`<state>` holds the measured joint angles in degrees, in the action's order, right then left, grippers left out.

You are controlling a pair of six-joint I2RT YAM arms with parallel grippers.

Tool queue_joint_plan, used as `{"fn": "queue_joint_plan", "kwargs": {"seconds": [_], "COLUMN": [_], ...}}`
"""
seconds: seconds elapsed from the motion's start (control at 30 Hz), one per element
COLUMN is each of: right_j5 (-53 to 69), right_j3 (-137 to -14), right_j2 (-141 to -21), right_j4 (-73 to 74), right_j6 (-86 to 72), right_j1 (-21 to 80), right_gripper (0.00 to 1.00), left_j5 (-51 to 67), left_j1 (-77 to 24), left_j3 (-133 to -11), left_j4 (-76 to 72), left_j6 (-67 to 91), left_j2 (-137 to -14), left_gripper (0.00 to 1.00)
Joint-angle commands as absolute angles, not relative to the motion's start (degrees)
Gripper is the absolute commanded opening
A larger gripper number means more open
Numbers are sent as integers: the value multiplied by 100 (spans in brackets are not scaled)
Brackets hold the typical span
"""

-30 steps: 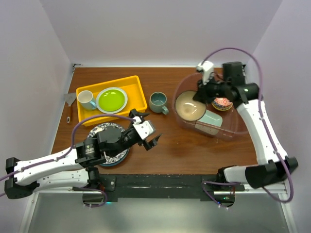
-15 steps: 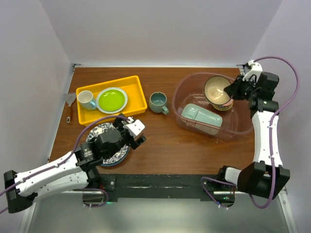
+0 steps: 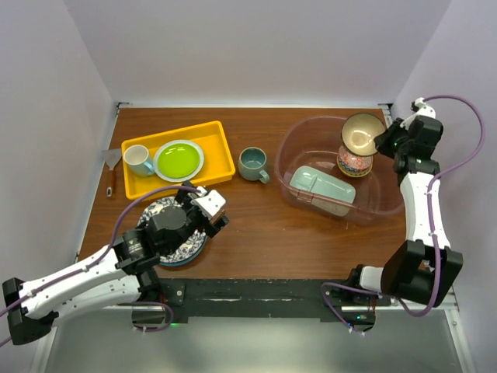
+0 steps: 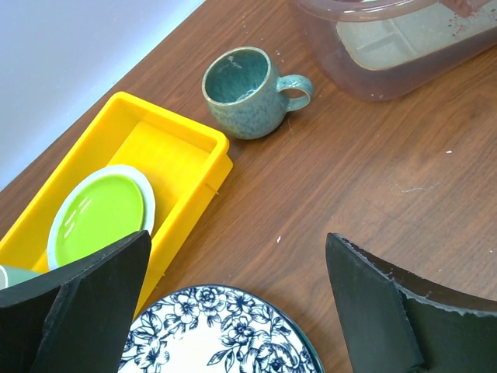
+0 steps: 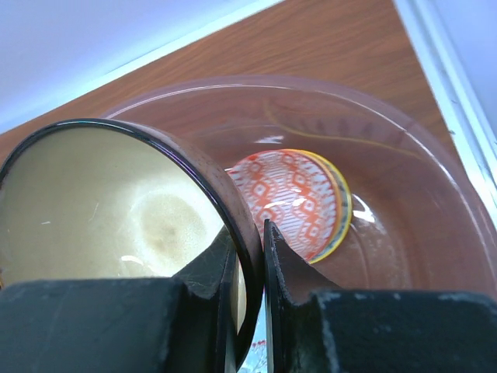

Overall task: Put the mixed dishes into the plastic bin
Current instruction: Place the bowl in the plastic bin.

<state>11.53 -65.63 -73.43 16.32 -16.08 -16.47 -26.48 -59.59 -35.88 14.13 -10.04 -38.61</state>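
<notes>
My right gripper point(image 3: 378, 142) point(image 5: 250, 233) is shut on the rim of the tan bowl point(image 3: 361, 132) point(image 5: 116, 210). It holds the bowl tilted on edge over the far right of the plastic bin point(image 3: 291, 155) point(image 5: 411, 194). Below the bowl, a red-patterned dish point(image 3: 355, 164) point(image 5: 291, 194) and the mint-green divided tray point(image 3: 322, 189) lie inside the bin. My left gripper point(image 3: 213, 206) point(image 4: 237, 237) is open with nothing between its fingers, over the far edge of the blue-patterned plate point(image 3: 172, 233) point(image 4: 225, 334). The grey-green mug point(image 3: 252, 163) point(image 4: 245, 92) stands upright on the table, left of the bin.
A shallow yellow tray point(image 3: 213, 144) point(image 4: 167, 148) at the back left holds a lime-green plate point(image 3: 178, 160) point(image 4: 101, 217) and a white cup point(image 3: 138, 159). A small scraper point(image 3: 113, 167) lies left of it. Walls close off the left, back and right sides.
The right gripper has carried the tan bowl across from above the bin's left side and swung it to the far right, tilting it on edge. The left arm has drawn back over the blue-patterned plate.
</notes>
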Motion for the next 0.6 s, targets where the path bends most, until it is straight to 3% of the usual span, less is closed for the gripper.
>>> {"fn": "queue_joint_plan", "kwargs": {"seconds": [0.0, 0.47, 0.57], "right_j5": [440, 194, 123], "right_j3": [-6452, -6434, -6442], "right_j2": [-7488, -8613, -8736], "right_j4": [651, 176, 158], "right_j6": [-2092, -2048, -2022], "right_j1": [-1670, -1661, -1661], "right_gripper": [0, 0, 8], "left_j5": [-2707, -2698, -2689], "left_j1": [-5898, -5827, -5818], "left_j3": [-3568, -3542, -3533], "left_j4": [1231, 1213, 1204], "left_j6": [-1002, -1002, -1011], "left_j2": [-3692, -3674, -3683], "left_gripper": [100, 100, 100]}}
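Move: The right hand pinches the rim of the bowl above the plastic bin. The stacked bowls it is going to stand about 4 cm ahead, level with it sideways and some 18 cm below. The green tray is roughly 5 cm back and 11 cm to the left, near the bin's floor; the bin's middle lies level fore and aft, about 6 cm left. From the idle left hand, the stacked bowls are about 22 cm ahead and 46 cm right. Down into the plastic bin, quickly at first and easing towards the end, the right hand lowers the held bowl about 11 cm towards the stacked bowls, drifting a few centimetres to the right and slightly forward. The fingers tip down by some 15 degrees and the wrist turns a little clockwise, while they keep their pinch on the rim. ##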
